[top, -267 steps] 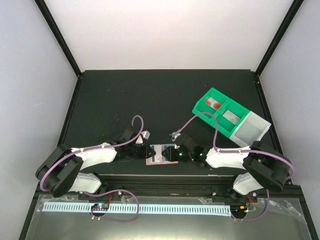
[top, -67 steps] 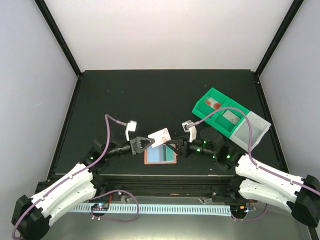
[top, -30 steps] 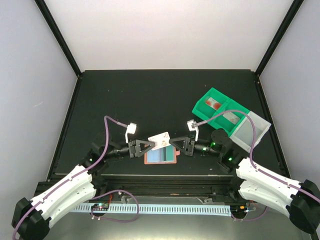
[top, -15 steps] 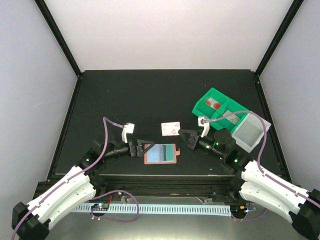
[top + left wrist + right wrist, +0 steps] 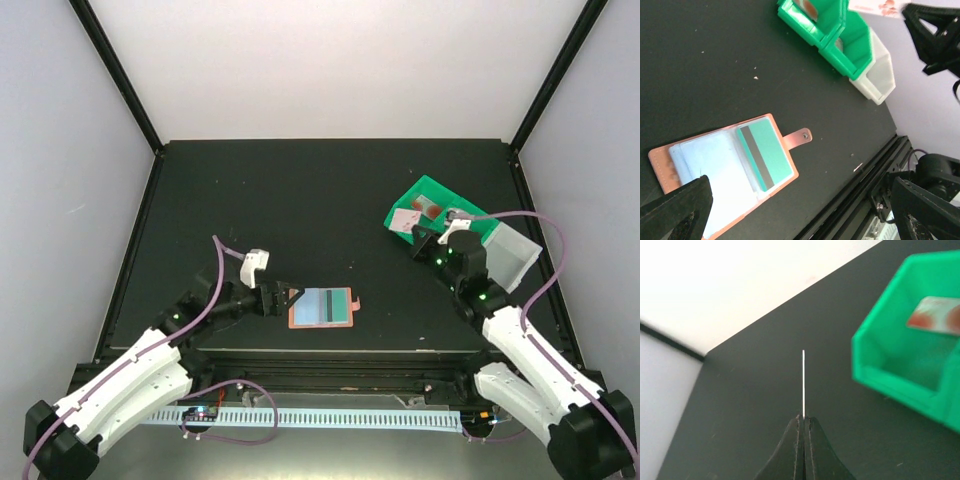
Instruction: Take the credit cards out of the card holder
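The salmon-pink card holder (image 5: 322, 307) lies open and flat on the black table. In its sleeves sit a light blue card (image 5: 710, 162) and a teal card with a dark stripe (image 5: 762, 157); its snap tab (image 5: 799, 136) points right. My left gripper (image 5: 283, 297) stands open at the holder's left edge with nothing between its fingers (image 5: 682, 210). My right gripper (image 5: 420, 238) is shut on a pale card with red marks (image 5: 406, 220), held in the air at the left edge of the green bin. In the right wrist view that card (image 5: 803, 382) shows edge-on.
The green compartment bin (image 5: 437, 197) stands at the back right with a red-marked card (image 5: 935, 315) in one compartment. A whitish open bin (image 5: 510, 255) adjoins it on the right. The table's black front rail (image 5: 875, 170) runs close below the holder.
My left gripper stayed open and empty. The right gripper carried the pale card from above the holder back and right to the green bin.
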You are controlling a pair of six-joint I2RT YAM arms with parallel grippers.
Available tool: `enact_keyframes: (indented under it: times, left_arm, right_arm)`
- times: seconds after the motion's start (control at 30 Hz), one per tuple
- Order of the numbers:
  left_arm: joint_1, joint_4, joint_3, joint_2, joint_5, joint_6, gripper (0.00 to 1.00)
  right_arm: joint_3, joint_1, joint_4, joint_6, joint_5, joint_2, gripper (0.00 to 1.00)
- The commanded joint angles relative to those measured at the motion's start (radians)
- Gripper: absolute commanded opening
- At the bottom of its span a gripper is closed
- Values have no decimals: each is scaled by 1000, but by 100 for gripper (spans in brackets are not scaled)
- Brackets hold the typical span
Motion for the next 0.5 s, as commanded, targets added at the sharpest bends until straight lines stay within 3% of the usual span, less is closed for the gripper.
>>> enact_keyframes:
  times: [0.0,0.2,0.47]
  left_arm:
    - [3,-32,45,22,-5,47,99]
    - [7,-46,45,34,-1,51,99]
    - [18,-42,45,49,30,62,99]
  right_arm:
    - [71,-136,-89,-61,49,19,1]
    - [103,-299,-141,-98,120,37,1]
    - [110,-446,-72,-74,106,152,1]
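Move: The green tray's middle compartment, where the held credit card is bound, lies about 18 cm to the right of the right hand, 9 cm ahead and 13 cm below. The end compartment with the red card is some 14 cm ahead and 7 cm right; the white bin is roughly 27 cm right and 2 cm ahead, both similarly low. For the left hand, the open card holder is about 5 cm right, 4 cm ahead and 10 cm below. The credit card, still pinched in the right hand's shut fingers, is carried about 14 cm right and some 4 cm forward towards the tray's middle compartment, sinking slightly only at the end, while the wrist turns about 25 degrees clockwise to point nearly straight ahead. The left hand, fingers staying wide open, sinks about 1.5 cm towards the card holder. ##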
